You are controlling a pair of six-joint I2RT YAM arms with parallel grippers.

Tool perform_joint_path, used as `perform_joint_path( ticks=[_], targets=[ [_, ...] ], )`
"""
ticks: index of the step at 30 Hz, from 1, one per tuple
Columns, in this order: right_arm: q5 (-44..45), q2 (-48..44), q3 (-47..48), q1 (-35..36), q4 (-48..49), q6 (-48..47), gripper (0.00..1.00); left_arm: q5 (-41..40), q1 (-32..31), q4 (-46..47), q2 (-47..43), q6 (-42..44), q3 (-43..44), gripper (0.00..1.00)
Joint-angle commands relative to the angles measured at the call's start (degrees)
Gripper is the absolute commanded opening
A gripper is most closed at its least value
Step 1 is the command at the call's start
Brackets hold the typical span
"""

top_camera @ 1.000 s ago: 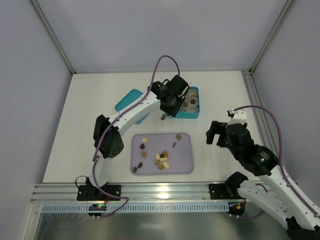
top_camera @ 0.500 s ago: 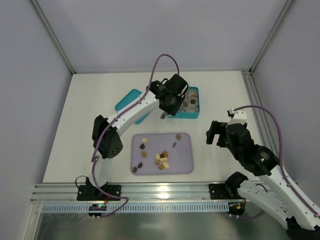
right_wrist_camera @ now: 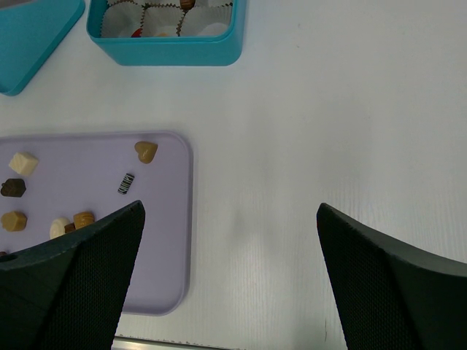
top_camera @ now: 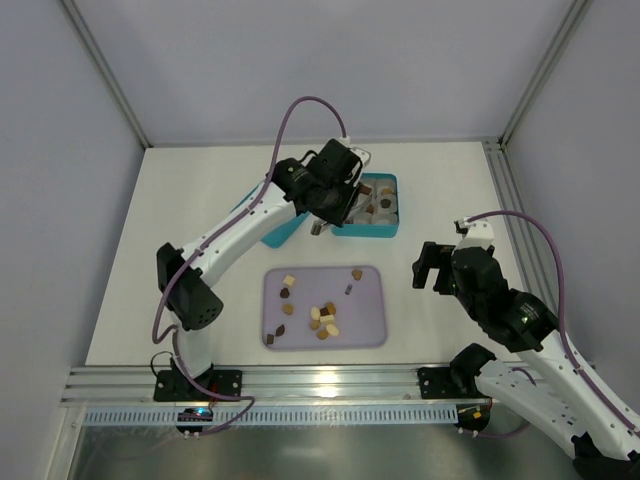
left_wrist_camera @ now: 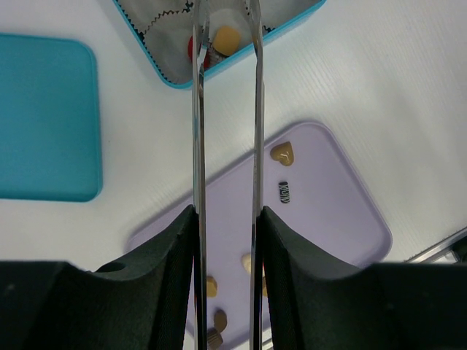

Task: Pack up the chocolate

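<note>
Several chocolate pieces (top_camera: 320, 315) in tan, cream and dark brown lie on the purple tray (top_camera: 370, 325). In the right wrist view I pick out a tan heart piece (right_wrist_camera: 146, 151) and a striped piece (right_wrist_camera: 126, 183). My left gripper (top_camera: 338, 200) (left_wrist_camera: 226, 219) is shut on metal tweezers (left_wrist_camera: 197, 131), whose blades reach over the teal box (top_camera: 385, 228) (left_wrist_camera: 164, 73). A tan piece (left_wrist_camera: 227, 39) and a red piece (left_wrist_camera: 193, 49) lie in the box near the blades. The blade tips run off the top edge. My right gripper (top_camera: 432, 268) (right_wrist_camera: 230, 211) hangs open over bare table right of the tray.
The teal lid (top_camera: 262, 195) (left_wrist_camera: 44, 117) lies flat left of the box. White crinkled cups (right_wrist_camera: 204, 11) line the box (right_wrist_camera: 168, 51). The tray (right_wrist_camera: 160, 277) sits near the front rail, between the two arm bases.
My left arm has swung its elbow to the left and its gripper has risen over the box. The right arm has not moved.
</note>
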Motion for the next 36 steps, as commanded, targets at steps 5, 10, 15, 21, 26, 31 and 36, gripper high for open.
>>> perform_joint_path(
  ticks=[5, 10, 15, 21, 26, 31, 36],
  targets=[
    [0.41, -0.51, -0.27, -0.13, 2.06, -0.53, 1.00, 3.40, 0.09, 1.80, -8.47, -1.78, -8.02, 0.39],
    [0.14, -0.15, -0.27, -0.13, 2.32, -0.71, 1.00, 4.72, -0.70, 2.33, -13.57, -2.57, -14.62, 0.40],
    [-0.30, 0.11, -0.27, -0.13, 2.23, -0.88, 1.00, 4.90, -2.45, 1.45, -15.25, -3.01, -19.36, 0.39],
    [-0.47, 0.29, -0.27, -0.13, 2.23, -0.89, 1.00, 4.81, -5.53, 1.63, -16.31, -4.50, -22.35, 0.40],
    [-0.56, 0.37, -0.27, -0.13, 2.32, -0.89, 1.00, 3.06, -8.43, 0.14, -15.69, -5.38, -23.15, 0.39],
    [-0.65, 0.46, -0.36, -0.13, 2.41, -0.89, 1.00, 0.95, -10.63, -1.36, -15.08, -6.88, -24.64, 0.39],
    [-0.82, 0.55, -0.36, -0.13, 2.41, -1.06, 1.00, -0.55, -11.95, -2.41, -15.25, -7.93, -26.49, 0.39]
  ],
)
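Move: Over the gap between box and tray, the left hand still grips the open tongs, about 20 cm above the table. The heart-shaped chocolate lies some 8 cm back and 4 cm to its right; the striped chocolate is about 4 cm nearer the base than the heart and 2 cm to the heart's left, and the teal box sits 9 cm ahead and 6 cm right of the hand. From the idle right hand, the heart is about 5 cm ahead, 18 cm left and 18 cm below. Drawing back about 13 cm from the teal box, the left hand carries the empty tongs over the tray and sinks some 6 cm, bringing their slotted ends close above the heart-shaped chocolate. The wrist tilts roughly 15 degrees so the fingers point more steeply down, their grip on the tongs unchanged. ##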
